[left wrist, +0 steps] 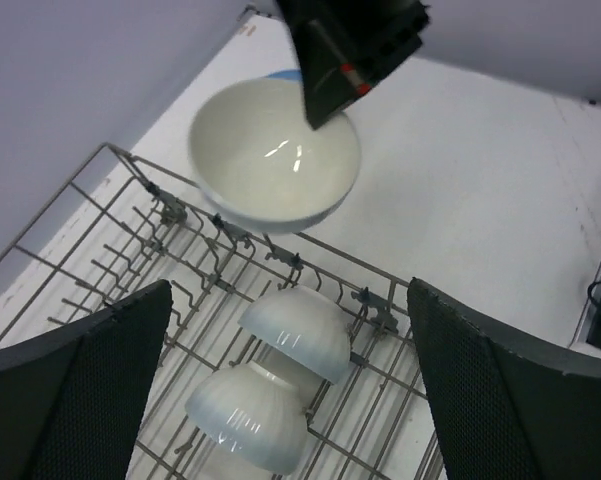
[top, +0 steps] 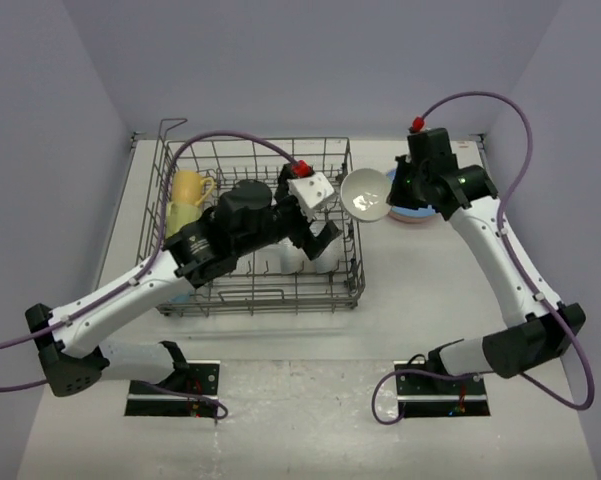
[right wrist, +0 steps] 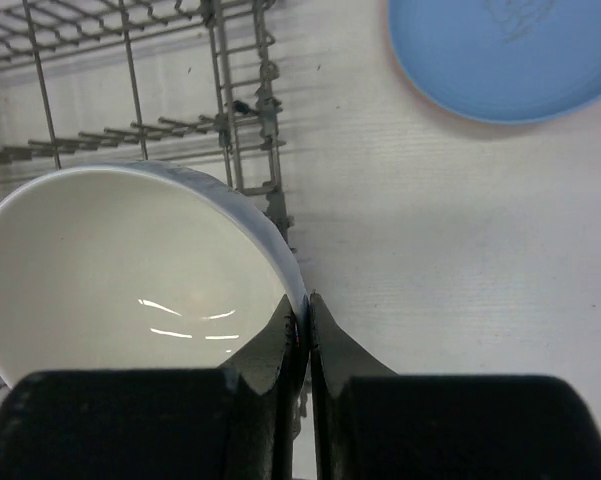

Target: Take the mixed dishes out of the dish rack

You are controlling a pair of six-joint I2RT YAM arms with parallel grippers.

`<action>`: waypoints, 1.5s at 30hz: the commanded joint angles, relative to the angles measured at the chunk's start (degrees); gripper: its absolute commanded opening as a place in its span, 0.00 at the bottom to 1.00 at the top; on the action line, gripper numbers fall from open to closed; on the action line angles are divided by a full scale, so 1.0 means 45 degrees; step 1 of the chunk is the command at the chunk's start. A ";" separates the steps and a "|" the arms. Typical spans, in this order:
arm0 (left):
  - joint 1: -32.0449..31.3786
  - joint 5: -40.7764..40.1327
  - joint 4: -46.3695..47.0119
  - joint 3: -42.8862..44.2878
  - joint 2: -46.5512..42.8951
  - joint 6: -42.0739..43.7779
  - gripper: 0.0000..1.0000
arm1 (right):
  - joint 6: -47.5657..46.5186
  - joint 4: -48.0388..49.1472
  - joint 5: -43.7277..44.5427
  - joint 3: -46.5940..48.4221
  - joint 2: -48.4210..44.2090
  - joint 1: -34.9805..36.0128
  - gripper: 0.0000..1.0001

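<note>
The grey wire dish rack [top: 180, 160] stands left of centre. My right gripper [top: 390, 190] is shut on the rim of a white bowl [top: 365, 195], held above the table just outside the rack's right wall. In the right wrist view its fingertips [right wrist: 280, 330] pinch the bowl [right wrist: 130, 290] at its edge. My left gripper [top: 317, 240] hangs open over the rack's right part, above two white bowls [left wrist: 298, 330] standing on edge between the tines. The held bowl [left wrist: 275, 155] shows beyond them. A yellow mug [top: 188, 188] sits in the rack's left end.
A blue plate [top: 412, 212] lies on the table right of the rack, partly under the right wrist, and shows as a blue plate [right wrist: 510, 55] in the right wrist view. Purple cables loop over both arms. Grey walls close in the table's far and side edges.
</note>
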 commanded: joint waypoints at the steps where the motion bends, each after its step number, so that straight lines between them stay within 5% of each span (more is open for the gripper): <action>1: 0.0742 -0.1667 0.1429 -0.0831 -0.1391 -0.2593 1.00 | 0.0708 0.1586 -0.0297 -0.1089 -0.1671 -0.1546 0.00; 7: 0.4337 0.1255 0.0844 -0.2218 -0.1220 -0.7045 1.00 | 0.1020 0.2738 -0.0864 -0.5232 -0.3487 -0.4753 0.00; 12: 0.5881 0.2883 0.1096 -0.4069 -0.1101 -0.7872 1.00 | 0.0689 0.4512 -0.1040 -0.8024 -0.3451 -0.6570 0.00; 21: 0.6606 0.4387 0.2443 -0.6125 -0.1434 -0.8459 1.00 | 0.0708 0.7188 -0.1138 -0.8967 -0.1110 -0.6964 0.00; 30: 0.6646 0.5052 0.3401 -0.7180 -0.0887 -0.8888 1.00 | 0.1079 0.7641 -0.0415 -0.8635 0.0436 -0.6964 0.00; 36: 0.6646 0.5990 0.4222 -0.7551 -0.0360 -0.9221 1.00 | 0.1157 0.7311 -0.0239 -0.8636 0.0495 -0.6944 0.23; 38: 0.6646 0.6009 0.4222 -0.7571 -0.0166 -0.9221 1.00 | 0.1196 0.7116 -0.0162 -0.8577 0.0437 -0.6925 0.37; 39: 0.6646 0.6029 0.4222 -0.7532 -0.0106 -0.9182 1.00 | 0.1177 0.6960 -0.0239 -0.8558 0.0224 -0.6944 0.57; 45: 0.6646 0.6380 0.4943 -0.7669 0.0226 -0.9221 0.98 | 0.1079 0.6238 -0.1274 -0.8207 -0.2135 -0.6243 0.84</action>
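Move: For the right hand, which holds the bowl by its rim, the bare table spot for it lies about 13 cm right, 2 cm back and 24 cm below. The blue plate stands 16 cm beyond that spot; the rack's right wall runs 3 cm left of the hand. From the empty left hand, the left bowl is 5 cm left, 2 cm ahead, 26 cm below; the right bowl is 9 cm right of that one. Rightward and down, away from the rack, the right hand carries its bowl some 18 cm across and 21 cm down, turning 30 degrees clockwise, lowers it in front of the blue plate, then opens and starts up. The left hand, still open, swings left and forward, then sinks towards the left bowl, tipping about 50 degrees downward without reaching it. ##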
